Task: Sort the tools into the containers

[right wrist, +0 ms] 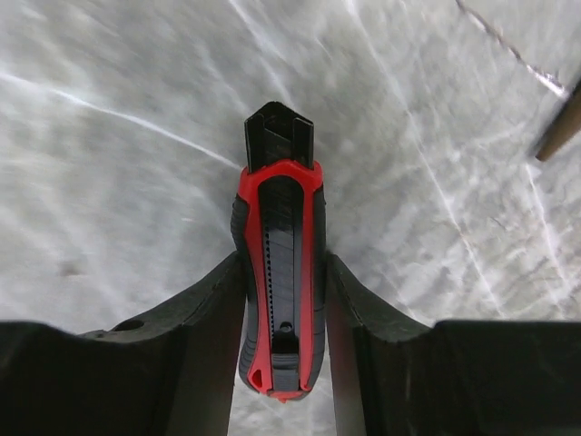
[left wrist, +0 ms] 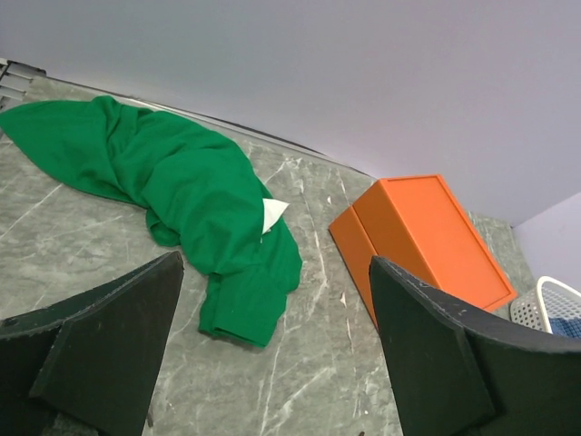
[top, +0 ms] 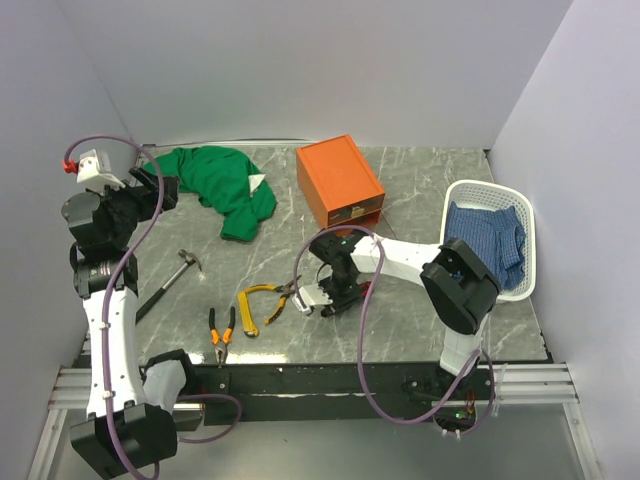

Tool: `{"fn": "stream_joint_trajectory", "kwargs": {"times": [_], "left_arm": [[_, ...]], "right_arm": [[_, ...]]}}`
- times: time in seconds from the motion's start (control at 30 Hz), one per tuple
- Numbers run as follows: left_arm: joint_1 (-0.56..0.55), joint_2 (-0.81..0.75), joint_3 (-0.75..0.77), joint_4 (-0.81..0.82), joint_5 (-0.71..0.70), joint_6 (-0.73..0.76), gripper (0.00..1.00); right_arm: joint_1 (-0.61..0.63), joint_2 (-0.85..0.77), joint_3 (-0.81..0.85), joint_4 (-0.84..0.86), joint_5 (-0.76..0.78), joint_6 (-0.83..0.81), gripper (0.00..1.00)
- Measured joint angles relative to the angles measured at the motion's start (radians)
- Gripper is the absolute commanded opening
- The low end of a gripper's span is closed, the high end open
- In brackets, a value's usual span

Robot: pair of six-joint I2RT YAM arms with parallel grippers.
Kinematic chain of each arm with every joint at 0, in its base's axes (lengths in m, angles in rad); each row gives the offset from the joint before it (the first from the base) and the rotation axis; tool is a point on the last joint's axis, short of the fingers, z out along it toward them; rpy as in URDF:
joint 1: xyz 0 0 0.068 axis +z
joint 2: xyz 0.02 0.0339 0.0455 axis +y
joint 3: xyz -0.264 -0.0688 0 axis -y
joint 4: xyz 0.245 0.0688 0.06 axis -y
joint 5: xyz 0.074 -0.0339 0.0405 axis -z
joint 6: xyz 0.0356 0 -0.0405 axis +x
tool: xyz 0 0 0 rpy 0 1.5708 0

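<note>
In the right wrist view a red-black utility knife [right wrist: 277,209] is held lengthwise above the marble. My right gripper [right wrist: 284,265] is shut on it, both fingers pressing its sides. From above, that right gripper [top: 335,300] sits low at the table's front centre and the knife is hidden under it. Yellow-handled pliers [top: 262,298] lie just left of it, orange-black pliers [top: 221,335] near the front edge, and a black-handled hammer [top: 170,280] farther left. The orange box [top: 340,180] with its drawers stands at the back. My left gripper [top: 150,185] hangs open and empty, raised at the far left.
A crumpled green cloth [top: 215,185] lies at the back left, beside the orange box [left wrist: 427,232]. A white basket [top: 495,240] with a blue cloth stands at the right edge. The left wrist view shows the green cloth [left wrist: 182,191] beyond my open left gripper [left wrist: 277,272].
</note>
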Motion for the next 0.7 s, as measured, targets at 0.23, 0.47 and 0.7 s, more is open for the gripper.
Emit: {"fn": "stream_joint_trajectory", "kwargs": {"times": [0.23,0.47,0.7], "left_arm": [[0.000,0.018,0.001,0.029,0.008,-0.014,0.88],[0.000,0.052,0.001,0.088,0.015,-0.045,0.86],[0.000,0.110,0.001,0.143,0.035,-0.090,0.86]], "right_arm": [[-0.008,-0.050,0.276,-0.209,-0.217,0.072,0.01],[-0.034,-0.238,0.367,-0.285,-0.240,0.156,0.00],[-0.163,-0.220,0.367,-0.237,-0.081,0.200,0.00]]}}
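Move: The right fingers are already shut on the red utility knife at the table. The open drawer lies about 9 cm ahead and 5 cm right of this hand, some 2 cm higher. The orange box stands about 22 cm ahead and 1 cm left; the yellow-black pliers lie level with the hand, 13 cm left. From the left hand, the drawer is about 41 cm right, 2 cm back and 31 cm below. Right hand lifts the gripped knife about 18 cm, tilting some 20 degrees, then carries it forward about 5 cm. ##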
